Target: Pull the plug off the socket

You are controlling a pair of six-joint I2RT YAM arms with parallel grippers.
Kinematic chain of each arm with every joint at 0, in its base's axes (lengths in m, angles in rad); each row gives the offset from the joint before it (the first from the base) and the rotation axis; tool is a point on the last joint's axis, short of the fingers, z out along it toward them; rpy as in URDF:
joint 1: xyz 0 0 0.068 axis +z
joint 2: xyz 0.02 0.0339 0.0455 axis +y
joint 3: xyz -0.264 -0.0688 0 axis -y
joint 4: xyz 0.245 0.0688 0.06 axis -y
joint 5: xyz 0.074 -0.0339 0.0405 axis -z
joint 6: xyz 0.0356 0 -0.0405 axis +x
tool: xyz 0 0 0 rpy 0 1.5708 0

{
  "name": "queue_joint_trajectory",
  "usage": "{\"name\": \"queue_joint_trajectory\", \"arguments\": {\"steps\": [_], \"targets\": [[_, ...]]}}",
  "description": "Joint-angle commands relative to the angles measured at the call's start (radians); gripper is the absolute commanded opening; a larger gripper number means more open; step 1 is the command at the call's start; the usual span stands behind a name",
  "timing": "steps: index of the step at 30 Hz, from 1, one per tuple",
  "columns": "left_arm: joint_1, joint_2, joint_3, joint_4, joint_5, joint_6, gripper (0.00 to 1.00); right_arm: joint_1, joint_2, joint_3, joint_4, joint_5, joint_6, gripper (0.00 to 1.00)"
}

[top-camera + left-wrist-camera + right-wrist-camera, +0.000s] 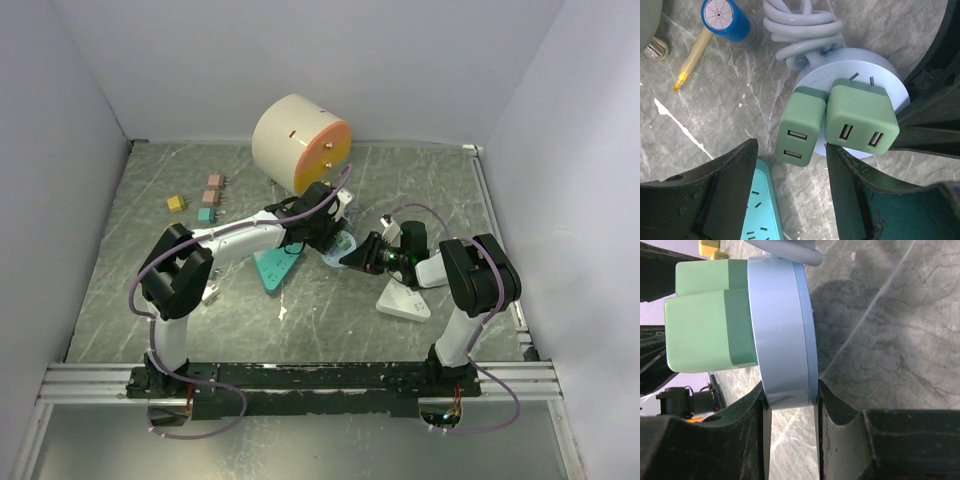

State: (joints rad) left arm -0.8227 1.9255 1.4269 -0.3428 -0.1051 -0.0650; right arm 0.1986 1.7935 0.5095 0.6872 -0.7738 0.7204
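Observation:
A round light-blue socket (816, 76) lies on the marble table with two green plugs pushed into it. The smaller plug (799, 127) has two USB slots, and the wider plug (861, 117) sits beside it. My left gripper (790, 145) is open, its fingers standing either side of the smaller plug's near end. The right finger is wedged at the seam between the two plugs. My right gripper (790, 385) is shut on the socket's rim (780, 340), both pads pressed against it. In the top view the two grippers meet at the socket (338, 243).
A coiled grey cable (800, 25) runs from the socket. A teal power strip (757, 210) lies under my left fingers and a white one (405, 300) under the right arm. A blue-capped tube (725, 20), small blocks (210, 200) and a big cream-orange cylinder (300, 140) stand behind.

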Motion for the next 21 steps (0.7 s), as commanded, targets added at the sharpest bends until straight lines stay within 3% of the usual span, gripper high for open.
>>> {"name": "queue_joint_trajectory", "arguments": {"steps": [1, 5, 12, 16, 19, 21], "targets": [[0.015, 0.022, 0.027, 0.028, 0.042, 0.050, 0.67, 0.014, 0.054, -0.030, -0.135, 0.059, -0.078, 0.00], [0.032, 0.021, 0.004, 0.093, 0.131, 0.065, 0.63, 0.015, 0.059, -0.027, -0.137, 0.058, -0.079, 0.00], [0.036, 0.042, 0.000, 0.138, 0.166, 0.069, 0.53, 0.014, 0.086, -0.022, -0.124, 0.044, -0.072, 0.00], [0.036, 0.020, -0.036, 0.159, 0.155, 0.068, 0.36, 0.014, 0.086, -0.022, -0.125, 0.051, -0.070, 0.00], [0.035, -0.026, -0.082, 0.194, 0.145, 0.059, 0.11, 0.014, 0.085, -0.021, -0.120, 0.059, -0.061, 0.00], [0.029, -0.064, -0.126, 0.227, 0.134, 0.047, 0.07, 0.013, 0.099, -0.017, -0.109, 0.053, -0.047, 0.00]]}}
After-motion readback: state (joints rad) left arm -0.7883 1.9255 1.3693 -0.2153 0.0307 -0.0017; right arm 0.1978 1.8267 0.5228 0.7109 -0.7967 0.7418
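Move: The left hand's open fingers straddle the nearer green plug, roughly 1 cm ahead, 1 cm to the right and 1 cm below. Its green neighbour is about 4 cm right and level with the hand. The round socket's middle lies some 3 cm right, 2 cm back and 3 cm down, and the blue jar about 7 cm straight ahead. From the right hand, gripping the socket's rim, that nearer plug is about 4 cm ahead, 5 cm left and 3 cm up. The left fingers close on the nearer green plug and pinch it by its sides, one fingertip slipping into the gap beside the second plug. Meanwhile the hand eases only about 1 cm to the right, turning some 5 degrees clockwise as it lines up. The right hand stays put, keeping its pinch on the socket's rim against this. ##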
